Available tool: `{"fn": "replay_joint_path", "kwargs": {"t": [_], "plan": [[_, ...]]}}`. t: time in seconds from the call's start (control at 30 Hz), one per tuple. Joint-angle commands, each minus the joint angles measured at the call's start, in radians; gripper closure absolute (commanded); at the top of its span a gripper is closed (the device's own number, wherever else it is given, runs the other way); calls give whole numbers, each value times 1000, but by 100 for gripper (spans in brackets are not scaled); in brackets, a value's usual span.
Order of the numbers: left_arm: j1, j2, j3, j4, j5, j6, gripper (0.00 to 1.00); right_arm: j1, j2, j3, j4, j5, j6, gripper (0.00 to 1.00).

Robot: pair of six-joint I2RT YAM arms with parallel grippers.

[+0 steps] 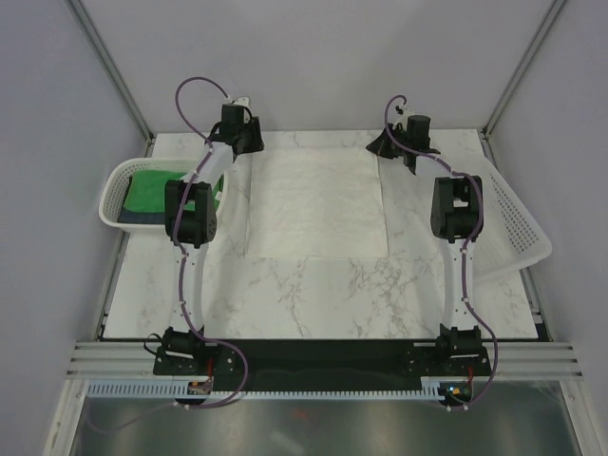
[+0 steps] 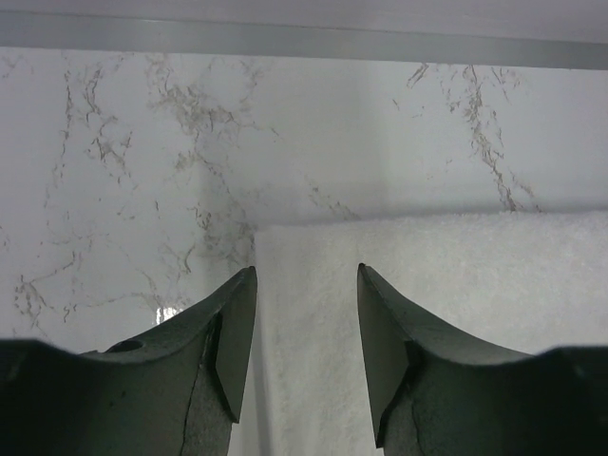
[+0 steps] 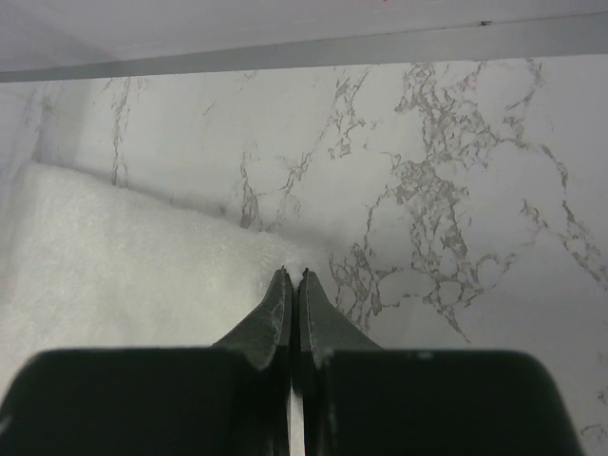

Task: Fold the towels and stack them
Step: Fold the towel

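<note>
The large white towel [image 1: 318,204] lies spread flat on the marble table. My left gripper [image 1: 249,142] hovers at its far left corner. In the left wrist view that gripper [image 2: 306,275] is open, the towel's corner [image 2: 456,275] lying between and under the fingers. My right gripper [image 1: 385,144] is at the far right corner. In the right wrist view it [image 3: 293,275] is shut, pinching the white towel's corner [image 3: 114,256], which rises slightly toward the tips. The green towel [image 1: 157,190] sits folded on the navy towel [image 1: 142,217] in the left basket.
A white perforated basket [image 1: 109,204] stands at the table's left edge. A second white basket [image 1: 508,223] lies tilted at the right edge, beside the right arm. Grey walls close off the back and sides.
</note>
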Motion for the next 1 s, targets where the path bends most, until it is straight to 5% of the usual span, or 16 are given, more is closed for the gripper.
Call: {"fn": "replay_joint_path", "kwargs": {"t": [0.0, 0.7, 0.97], "plan": [[-1, 9, 13, -32, -6, -8, 46, -2, -81, -4, 50, -34, 4, 100], [25, 100, 119, -130, 106, -88, 49, -5, -62, 14, 52, -91, 24, 100], [21, 81, 119, -21, 212, -54, 95, -13, -71, 17, 47, -103, -2, 100]]}}
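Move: The left hand hangs half open over the white towel's far left corner, which is about 4 cm below and 1 cm to its left. The right hand already holds the far right corner, about 26 cm to the left hand's right and level with it in reach; from the right hand, the left corner is 26 cm left, 1 cm down. The green towel in the basket is roughly 18 cm left of the left hand, 15 cm back. The left fingers pinch the white towel just inside its far left corner: the hand sinks about 4 cm onto it, easing slightly back and tipping some 10 degrees farther down, then shuts from half open while shifting a touch to the right. Meanwhile the right hand keeps its closed grip on the other corner and rises about 1.5 cm. ##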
